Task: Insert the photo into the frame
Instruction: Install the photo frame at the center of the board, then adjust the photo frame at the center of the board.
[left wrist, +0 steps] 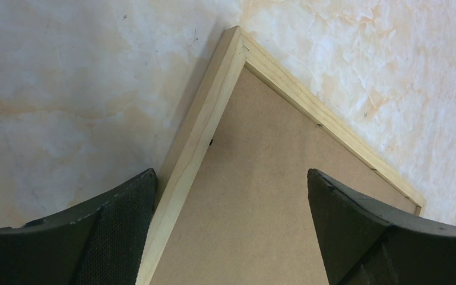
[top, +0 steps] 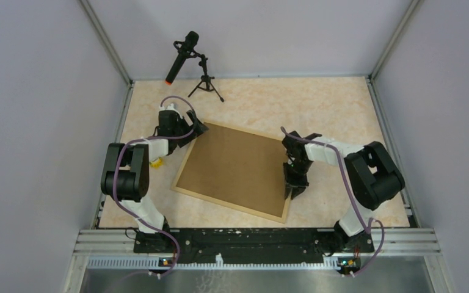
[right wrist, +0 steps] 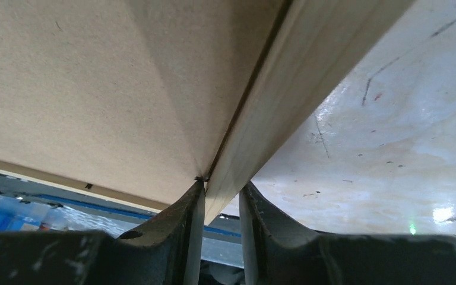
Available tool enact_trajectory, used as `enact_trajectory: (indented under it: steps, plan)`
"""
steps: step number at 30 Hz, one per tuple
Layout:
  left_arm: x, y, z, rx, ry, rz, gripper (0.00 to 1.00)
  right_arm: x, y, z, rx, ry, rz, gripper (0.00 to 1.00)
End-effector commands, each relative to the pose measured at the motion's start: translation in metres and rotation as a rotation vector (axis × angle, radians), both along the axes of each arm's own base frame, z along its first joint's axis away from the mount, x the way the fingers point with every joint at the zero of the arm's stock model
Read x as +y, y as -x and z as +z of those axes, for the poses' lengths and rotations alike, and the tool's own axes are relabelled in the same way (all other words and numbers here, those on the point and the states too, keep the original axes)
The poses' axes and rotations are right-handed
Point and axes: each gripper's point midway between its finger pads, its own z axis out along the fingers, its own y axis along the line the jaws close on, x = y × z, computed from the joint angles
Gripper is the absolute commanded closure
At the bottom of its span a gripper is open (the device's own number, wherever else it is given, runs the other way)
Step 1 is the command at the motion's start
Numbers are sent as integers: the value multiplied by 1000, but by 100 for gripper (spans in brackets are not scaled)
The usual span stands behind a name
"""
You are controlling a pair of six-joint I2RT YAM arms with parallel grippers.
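The frame (top: 186,163), thin light wood rails, lies slanted on the table with a brown backing board (top: 235,166) filling it. The photo is hidden. My left gripper (top: 198,129) hangs open over the frame's far left corner. In the left wrist view its fingers straddle the left rail (left wrist: 202,127) and the board (left wrist: 255,196), with the gripper (left wrist: 230,175) touching neither. My right gripper (top: 294,192) stands at the frame's right rail near the near corner. In the right wrist view it (right wrist: 222,187) is shut on that rail (right wrist: 285,89), one finger on the board side (right wrist: 95,89), one outside.
A black microphone on a small tripod (top: 186,58) stands at the back left of the table. A small yellow object (top: 156,163) lies under my left arm by the left wall. Grey walls enclose three sides, and a black base rail (top: 250,238) runs along the near edge.
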Motion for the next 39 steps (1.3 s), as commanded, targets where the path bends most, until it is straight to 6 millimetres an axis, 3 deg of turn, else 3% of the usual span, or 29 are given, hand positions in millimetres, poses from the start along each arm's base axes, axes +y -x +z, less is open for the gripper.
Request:
enact_trajectory:
  steps: [1,6,13,19,22,27,32,35,39]
  plan:
    - [-3,2,-2,0,19,-18,2,-11,-43,-42,-201,180,40,71]
    - [-5,2,-2,-2,26,-27,1,5,-53,-46,-200,168,75,68]
    - [1,3,-1,3,-3,-9,2,26,-80,-4,-363,-17,51,50]
    - [3,11,-8,66,-1,13,2,40,-109,8,-476,-273,-71,41]
    - [3,23,-13,110,3,11,2,42,-128,15,-531,-270,-90,40]
    - [-14,61,-19,182,77,-56,2,25,-169,14,-602,-131,-72,36]
    - [-41,124,-29,296,146,-93,2,12,-220,4,-624,-54,-30,33]
    - [-81,171,-21,299,149,-212,2,22,-250,1,-619,-106,10,30]
    - [-128,222,8,229,117,-351,2,34,-265,-2,-584,-138,68,29]
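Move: The frame's middle lies about 9 cm ahead of the right hand and 18 cm to its left; its near right corner is some 11 cm back. From the left hand, beside the far left corner, that middle is roughly 14 cm back and 14 cm right, slightly below. The yellow item lies some 13 cm back and 17 cm left of the left hand, the tripod about 16 cm straight ahead. Right hand sweeps the frame's right bar forward some 26 cm, fingers opening; left then pulls back about 13 cm. ##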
